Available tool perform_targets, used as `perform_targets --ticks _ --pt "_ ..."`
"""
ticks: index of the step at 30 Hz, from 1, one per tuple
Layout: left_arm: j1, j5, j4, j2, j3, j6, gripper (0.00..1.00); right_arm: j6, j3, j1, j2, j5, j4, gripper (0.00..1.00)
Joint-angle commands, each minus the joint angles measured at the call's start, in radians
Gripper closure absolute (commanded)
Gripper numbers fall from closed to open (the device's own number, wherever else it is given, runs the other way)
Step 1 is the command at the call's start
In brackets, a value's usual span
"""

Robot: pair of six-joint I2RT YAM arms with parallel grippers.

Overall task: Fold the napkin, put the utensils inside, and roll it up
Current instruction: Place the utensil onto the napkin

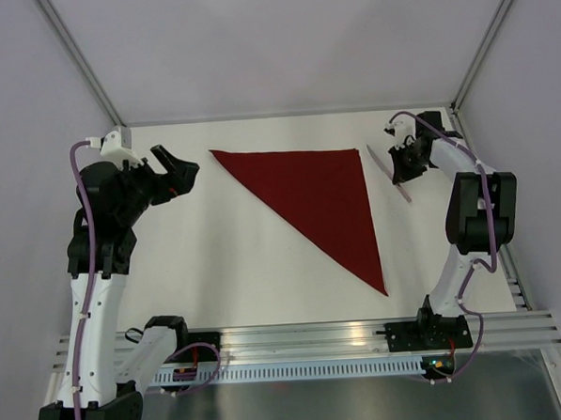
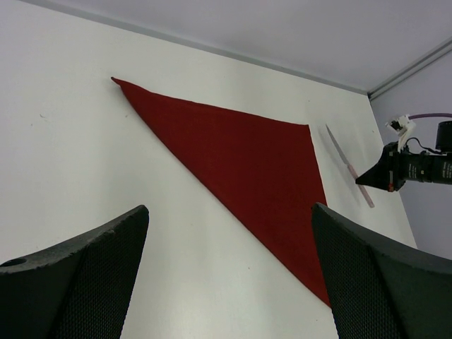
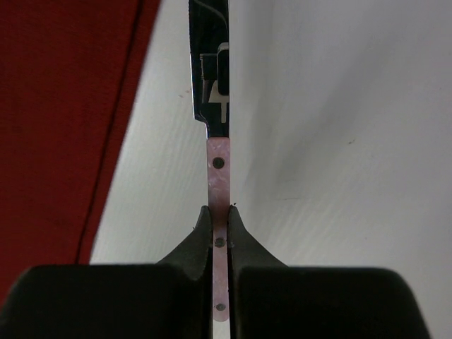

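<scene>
The dark red napkin [image 1: 317, 194] lies flat on the white table, folded into a triangle, and also shows in both wrist views [image 2: 247, 162] [image 3: 56, 106]. Right of it lies the utensil, a knife [image 1: 378, 163] with a shiny blade and a pale pink riveted handle [image 3: 219, 176]. My right gripper [image 3: 219, 215] is shut on that handle, low at the table by the napkin's right edge [image 1: 397, 177]. From the left wrist view, the knife [image 2: 339, 150] and the right gripper [image 2: 374, 176] are at the far right. My left gripper [image 1: 186, 173] hangs open above the table left of the napkin, nothing between its fingers [image 2: 229, 208].
The table's back edge meets the wall [image 1: 285, 116] just behind the napkin's top edge. A metal rail [image 1: 362, 333] with the arm bases runs along the near edge. The right side wall stands close beside the right arm [image 1: 473, 209].
</scene>
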Motion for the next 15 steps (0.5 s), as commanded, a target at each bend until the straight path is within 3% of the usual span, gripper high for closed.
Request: perform_targets --ticks 1,7,15 --pt "0.003 0.023 0.022 0.006 0.016 -0.027 0.00 0.057 0.052 0.051 -0.111 -0.033 -0.037 0.99" --pt "0.003 0.023 0.024 0.015 0.023 -0.029 0.00 0.112 0.072 0.146 -0.165 -0.047 -0.066 0.99" --pt "0.003 0.032 0.022 0.034 0.034 -0.038 0.00 0.253 0.080 0.367 -0.145 -0.050 -0.039 1.00"
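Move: The knife is already off the table in the right hand, gripped by its pink handle. The middle of the folded napkin lies about 22 cm to that hand's left, 4 cm nearer the base and some 5 cm below. The napkin's far right corner is roughly 11 cm ahead and 9 cm left, and its near corner 33 cm back and 8 cm left. From the left hand, the napkin's middle is about 10 cm ahead, 32 cm right and 34 cm down. The knife, still pinched by the handle with its blade pointing forward and left, is carried by the right hand about 14 cm leftward, over the napkin's right edge and towards its middle. The hand climbs some 7 cm on the way, mostly early, then sweeps level and ever faster, turning about 10 degrees counter-clockwise, fingers shut throughout. ##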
